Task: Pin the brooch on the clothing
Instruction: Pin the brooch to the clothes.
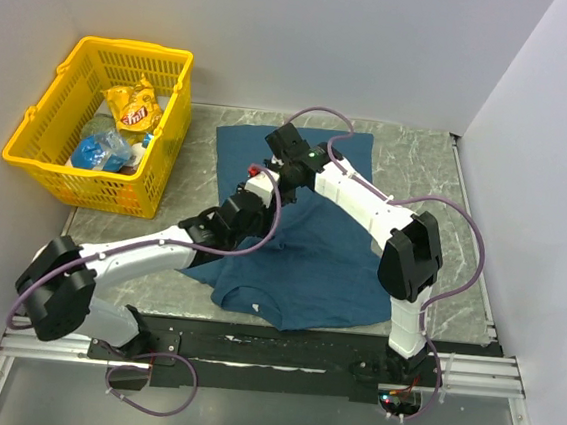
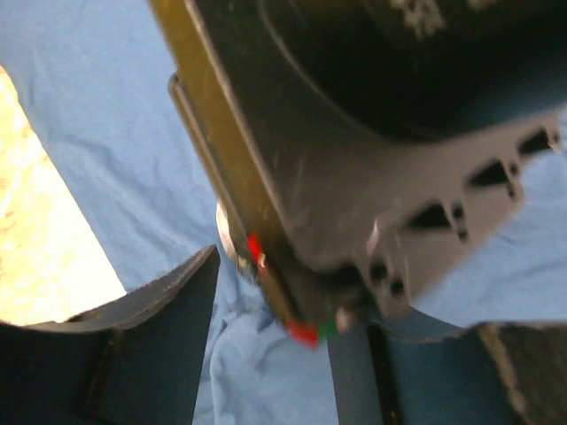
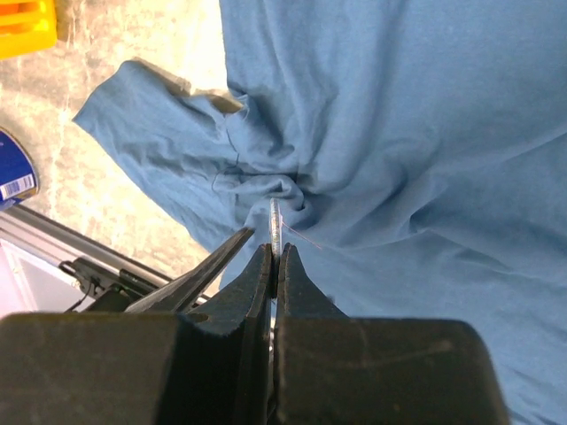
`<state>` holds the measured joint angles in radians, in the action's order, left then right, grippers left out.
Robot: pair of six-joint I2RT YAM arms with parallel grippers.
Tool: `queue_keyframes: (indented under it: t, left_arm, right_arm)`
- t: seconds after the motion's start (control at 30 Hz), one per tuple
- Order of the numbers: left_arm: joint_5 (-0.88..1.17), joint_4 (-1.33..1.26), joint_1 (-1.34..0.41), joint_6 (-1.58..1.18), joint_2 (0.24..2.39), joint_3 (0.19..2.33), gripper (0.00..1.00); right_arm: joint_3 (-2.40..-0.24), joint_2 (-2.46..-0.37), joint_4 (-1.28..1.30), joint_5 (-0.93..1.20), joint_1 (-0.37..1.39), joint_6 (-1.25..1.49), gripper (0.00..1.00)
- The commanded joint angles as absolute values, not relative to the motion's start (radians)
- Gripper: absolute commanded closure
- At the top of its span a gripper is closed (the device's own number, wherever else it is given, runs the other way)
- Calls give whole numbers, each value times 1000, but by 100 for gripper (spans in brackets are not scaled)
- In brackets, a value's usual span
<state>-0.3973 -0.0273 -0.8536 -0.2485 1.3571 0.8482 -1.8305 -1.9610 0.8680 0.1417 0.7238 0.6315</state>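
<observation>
The clothing (image 1: 329, 257) is a dark teal T-shirt spread on the table, bunched into folds near its left sleeve (image 3: 151, 115). My right gripper (image 3: 275, 250) is shut on the brooch (image 3: 275, 221), a thin pale disc seen edge-on held well above the bunched fabric (image 3: 301, 199). From above, my right gripper (image 1: 260, 173) hangs over the shirt's upper left part. Right beside it, my left gripper (image 1: 248, 197) stands open, and its fingers (image 2: 168, 328) straddle the right gripper's tip over the cloth (image 2: 106, 133). A pale sliver of the brooch (image 2: 221, 235) peeks out there.
A yellow basket (image 1: 101, 125) holding snack packets (image 1: 133, 108) stands at the back left, close to the shirt's sleeve. The grey marble table (image 1: 420, 155) is boxed in by white walls. Both arms cross over the shirt's left half.
</observation>
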Motion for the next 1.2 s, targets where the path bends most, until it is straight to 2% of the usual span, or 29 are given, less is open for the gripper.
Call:
queue_keyframes:
  t: [0.0, 0.07, 0.17, 0.2, 0.27, 0.3, 0.37, 0.63, 0.67, 0.73, 0.8, 0.83, 0.87, 0.93, 0.97, 1.07, 1.17]
  left_arm:
    - [-482, -61, -862, -210, 1400, 907, 49]
    - [-495, -57, -864, -204, 1425, 920, 51]
    - [-529, -46, -865, -201, 1451, 933, 65]
    - [-537, -45, -865, -202, 1454, 936, 73]
    - [-554, -54, -865, -198, 1459, 933, 77]
    - [-555, -67, -865, -198, 1457, 930, 87]
    - [-564, -64, -865, -198, 1465, 927, 98]
    - [-558, -93, -862, -215, 1415, 881, 99]
    - [-546, -95, -862, -218, 1405, 873, 99]
    - [-528, -98, -856, -227, 1375, 856, 99]
    - [-509, -94, -851, -232, 1359, 844, 99]
    - [-503, -94, -850, -239, 1345, 838, 99]
    - [-500, -89, -848, -242, 1339, 831, 99]
    - [-486, -89, -844, -253, 1322, 816, 99]
    - [-483, -83, -842, -256, 1316, 812, 99]
    - [-459, -83, -833, -273, 1278, 776, 99]
    - [-408, -81, -804, -299, 1215, 723, 99]
  right_arm:
    - [-1848, -1919, 870, 166, 730, 637, 100]
    - [-1848, -1919, 873, 179, 729, 635, 100]
    - [-1842, -1914, 868, 193, 729, 634, 100]
    - [-1844, -1914, 868, 195, 727, 632, 100]
    - [-1842, -1914, 870, 205, 729, 630, 100]
    - [-1839, -1913, 870, 210, 729, 632, 100]
    - [-1832, -1911, 861, 225, 729, 630, 100]
    - [-1830, -1891, 830, 305, 701, 588, 99]
    - [-1812, -1882, 800, 319, 696, 580, 89]
    - [-1781, -1842, 755, 356, 683, 580, 79]
    - [-1712, -1789, 665, 388, 663, 597, 59]
    - [-1692, -1775, 634, 422, 655, 603, 56]
    - [-1659, -1752, 612, 436, 646, 617, 47]
    - [-1632, -1732, 554, 480, 618, 626, 35]
    - [-1606, -1712, 540, 486, 609, 635, 30]
    - [-1563, -1674, 494, 497, 581, 632, 25]
    - [-1525, -1638, 463, 496, 568, 604, 16]
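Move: The left hand's half-open fingers are already around the brooch's end of the shut right gripper: the brooch is about 3 cm ahead of the left hand, 1 cm to its right and 1 cm lower. The right hand holds it at its tips, some 1 cm ahead, 1 cm left and 1 cm below. The clothing's middle spreads about 15 cm beneath the left hand, 8 cm to its right and 2 cm back, the neckline some 20 cm back, straight behind. Closing as it eases about 2 cm forward, the left gripper pinches the brooch that the right still holds at its tips; both then stay nearly in place together. The right fingers open wide and let go, and the right hand rises some 6 cm away from the brooch, tilting about 20 degrees with its left side up, while the left keeps its grip and draws a couple of centimetres back and left. ##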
